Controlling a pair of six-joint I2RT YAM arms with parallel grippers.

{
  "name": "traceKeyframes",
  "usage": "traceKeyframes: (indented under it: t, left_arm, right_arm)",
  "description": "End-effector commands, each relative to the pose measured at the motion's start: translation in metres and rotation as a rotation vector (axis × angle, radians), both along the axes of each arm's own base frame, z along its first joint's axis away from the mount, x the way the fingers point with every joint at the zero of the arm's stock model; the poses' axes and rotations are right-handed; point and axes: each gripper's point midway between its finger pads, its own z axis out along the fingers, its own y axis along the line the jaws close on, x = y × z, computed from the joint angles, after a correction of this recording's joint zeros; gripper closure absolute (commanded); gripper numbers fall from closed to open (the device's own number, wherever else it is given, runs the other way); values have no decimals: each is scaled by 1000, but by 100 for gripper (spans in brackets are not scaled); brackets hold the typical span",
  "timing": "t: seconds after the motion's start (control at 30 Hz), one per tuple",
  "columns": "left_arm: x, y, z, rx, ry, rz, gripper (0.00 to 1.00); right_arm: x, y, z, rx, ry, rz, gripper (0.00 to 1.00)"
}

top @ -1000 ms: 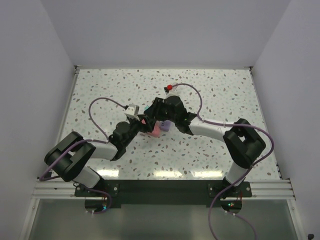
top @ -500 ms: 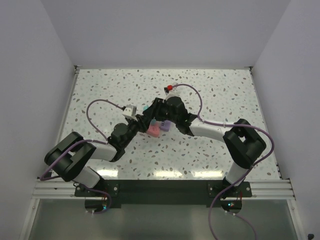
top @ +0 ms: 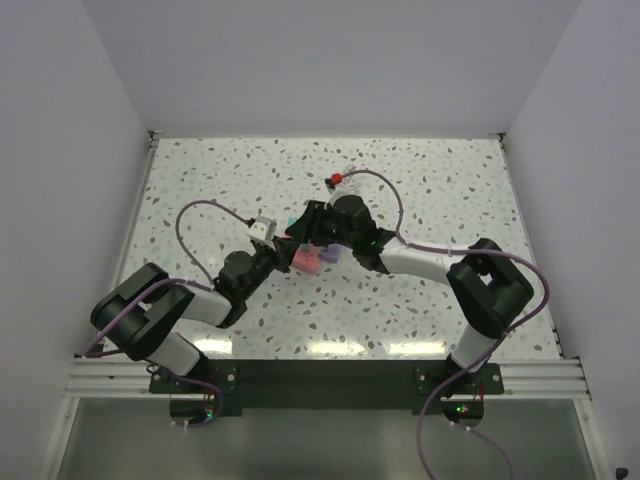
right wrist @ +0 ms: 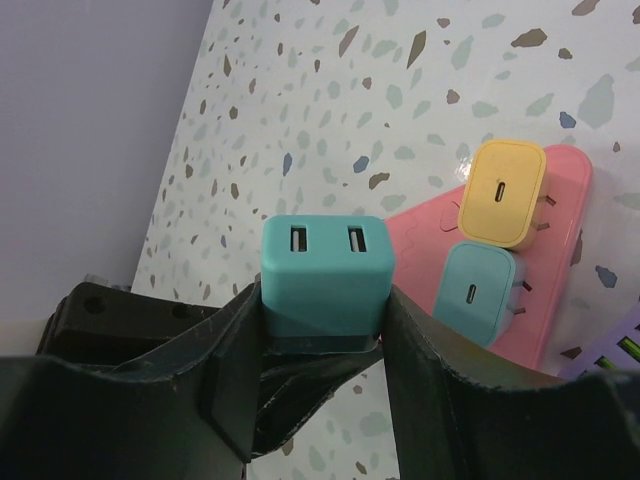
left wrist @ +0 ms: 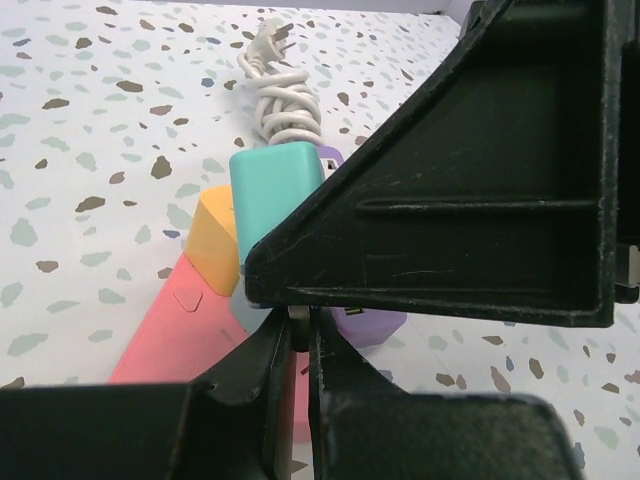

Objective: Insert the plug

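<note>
The plug is a teal cube with two USB slots, held above the table in my right gripper, which is shut on its sides. In the left wrist view the plug shows behind the right gripper's black finger. My left gripper sits just under the plug, shut on a thin grey piece that looks like the plug's prong. The pink power strip lies below and to the right, and from above the power strip lies between the two grippers.
A yellow charger and a light blue charger are plugged into the strip. A purple block lies against the strip. A coiled white cable lies beyond it. Both arms crowd the table's middle.
My left gripper has closed from wide open to shut and barely moved. The right gripper keeps its hold on the plug and has barely shifted.
</note>
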Motion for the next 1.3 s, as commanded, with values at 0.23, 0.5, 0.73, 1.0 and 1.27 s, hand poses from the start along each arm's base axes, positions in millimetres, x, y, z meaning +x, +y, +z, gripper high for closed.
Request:
traceKeyframes:
  t: [0.23, 0.5, 0.73, 1.0, 1.27]
  left_arm:
    - [-18, -25, 54, 33, -241, -190, 100]
    - [-25, -32, 49, 78, -258, -274, 100]
    - [-18, -27, 43, 106, -237, -239, 100]
    - [-8, -15, 40, 135, -229, -153, 100]
    - [-11, -10, 46, 128, -250, -138, 100]
  right_arm:
    - [7, -17, 40, -19, -142, 33, 38]
    - [12, -36, 56, -7, -174, 32, 25]
    - [6, -48, 62, -11, -163, 59, 25]
    - [-7, -59, 55, -74, -141, 78, 24]
    - [-6, -59, 44, -104, -117, 87, 25]
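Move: Between the two hands, the teal plug is gripped by its sides right at the right fingers, and its middle is about 3 cm above and 1 cm ahead and right of the left fingers pinching its stub. From the left hand, some 8 to 10 cm lower, the pink board is about 6 cm ahead and 3 right, the small teal block on it 9 ahead and 4 right, the yellow block 12 ahead and 2 right, and the purple strip's middle 11 ahead and 14 right. Opening its fingers, the right hand lets go of the teal plug's sides and backs off about 6 cm to its right and 4 cm up, tipping slightly upward, and stays spread close by. The left keeps its pinch on the stub, draws back and right about 3 cm each and up 2 cm, then eases partly forward and left, swinging about 10 degrees clockwise and tipping up and rolling similarly. ##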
